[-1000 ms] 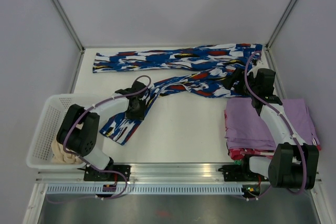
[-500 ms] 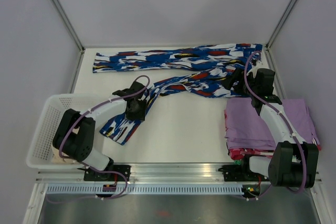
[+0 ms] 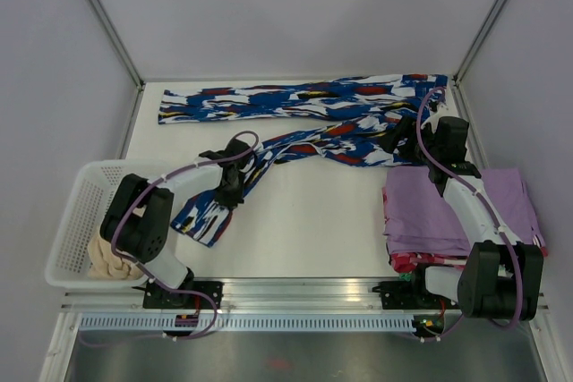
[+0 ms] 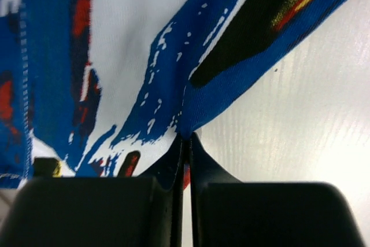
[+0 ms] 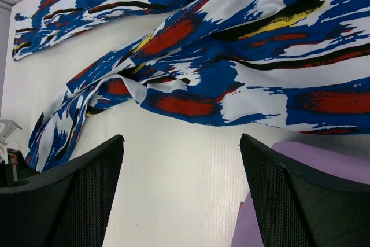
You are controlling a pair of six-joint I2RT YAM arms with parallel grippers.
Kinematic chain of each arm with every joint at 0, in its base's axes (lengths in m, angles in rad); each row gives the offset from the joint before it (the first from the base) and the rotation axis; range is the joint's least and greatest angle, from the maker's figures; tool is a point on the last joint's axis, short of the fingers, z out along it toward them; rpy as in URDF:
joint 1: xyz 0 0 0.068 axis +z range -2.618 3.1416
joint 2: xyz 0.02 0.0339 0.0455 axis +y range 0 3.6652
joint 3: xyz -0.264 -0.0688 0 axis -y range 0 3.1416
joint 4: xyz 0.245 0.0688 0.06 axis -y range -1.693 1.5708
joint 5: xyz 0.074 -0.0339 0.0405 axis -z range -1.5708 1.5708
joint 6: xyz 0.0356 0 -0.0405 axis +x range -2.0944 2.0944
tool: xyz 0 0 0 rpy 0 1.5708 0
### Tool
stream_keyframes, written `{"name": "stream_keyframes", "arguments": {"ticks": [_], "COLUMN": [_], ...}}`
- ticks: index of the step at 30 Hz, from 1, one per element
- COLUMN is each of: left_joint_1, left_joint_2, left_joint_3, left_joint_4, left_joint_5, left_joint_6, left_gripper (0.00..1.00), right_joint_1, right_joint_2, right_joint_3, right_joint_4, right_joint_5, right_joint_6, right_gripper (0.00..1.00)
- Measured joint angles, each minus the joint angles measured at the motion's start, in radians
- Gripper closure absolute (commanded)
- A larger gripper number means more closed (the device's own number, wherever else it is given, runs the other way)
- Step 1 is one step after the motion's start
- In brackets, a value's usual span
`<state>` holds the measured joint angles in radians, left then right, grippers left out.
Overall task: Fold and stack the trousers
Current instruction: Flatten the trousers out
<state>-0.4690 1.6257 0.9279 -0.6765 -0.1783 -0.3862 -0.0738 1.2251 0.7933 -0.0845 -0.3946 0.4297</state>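
The blue, white and black print trousers (image 3: 295, 100) lie at the far side of the table. One leg runs along the back edge. The other leg (image 3: 210, 212) runs diagonally towards the near left. My left gripper (image 3: 233, 187) is low over this diagonal leg. In the left wrist view it (image 4: 186, 143) is shut, with a fold of the trousers (image 4: 144, 85) pinched between its fingertips. My right gripper (image 3: 403, 142) is near the waist end at the right. It (image 5: 180, 138) is open and empty above bare table, just short of the trousers (image 5: 231, 62).
A stack of lilac folded garments (image 3: 448, 212) lies at the near right, and its edge shows in the right wrist view (image 5: 324, 160). A white basket (image 3: 81, 212) at the near left holds a cream fluffy bundle (image 3: 112, 261). Walls close the table on three sides.
My left arm's elbow swung a little and came back, while its gripper stayed shut on the diagonal leg at almost the same place. The right arm has not moved.
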Motion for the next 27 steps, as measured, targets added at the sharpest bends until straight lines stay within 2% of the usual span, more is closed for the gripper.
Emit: {"name": "stream_keyframes", "arguments": {"ticks": [5,8,12,16,24,27], "left_joint_1": [0.005,0.029,0.102,0.151,0.156,0.159], "left_joint_2": [-0.026,-0.074,-0.140,-0.158,-0.183,-0.251], "left_joint_3": [0.082,0.186,0.336,0.421,0.415,0.365], "left_joint_4": [-0.079,-0.103,-0.074,-0.049,-0.053,-0.061], "left_joint_5": [-0.072,-0.097,-0.102,-0.102,-0.039,0.074], "left_joint_6": [0.027,0.051,0.090,0.162,0.396,0.496], "left_gripper": [0.98,0.98,0.98,0.98,0.98,0.98], "right_joint_1": [0.000,0.000,0.000,0.000,0.000,0.000], "right_joint_2": [0.000,0.000,0.000,0.000,-0.006,-0.007], "right_joint_3": [0.000,0.000,0.000,0.000,0.000,-0.003], "right_joint_4": [-0.001,0.000,0.000,0.000,0.001,0.005], "right_joint_5": [0.000,0.000,0.000,0.000,0.001,0.000], "right_joint_6": [0.000,0.000,0.000,0.000,0.000,0.003], "right_gripper": [0.12,0.12,0.12,0.12,0.12,0.12]}}
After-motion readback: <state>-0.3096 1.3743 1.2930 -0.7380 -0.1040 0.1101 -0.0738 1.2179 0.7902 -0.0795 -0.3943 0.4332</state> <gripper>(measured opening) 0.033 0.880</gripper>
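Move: The left hand is already shut on the near trouser leg's right edge, down at the table. The far leg's hem end lies about 27 cm ahead and 17 cm to the left; the near leg's own hem is some 9 cm left and 5 cm back, and the white basket's middle about 27 cm left and 4 cm back. From the right hand, the far leg's hem end is roughly 50 cm left, 15 cm ahead and 16 cm lower. Keeping its pinch on the near leg's edge, the left hand hoists the cloth about 19 cm and carries it some 12 cm forward and slightly left, towards the far leg, the fingers tipping forward by nearly 30 degrees. Then, level at that height, it eases back 2 or 3 cm while turning clockwise. ##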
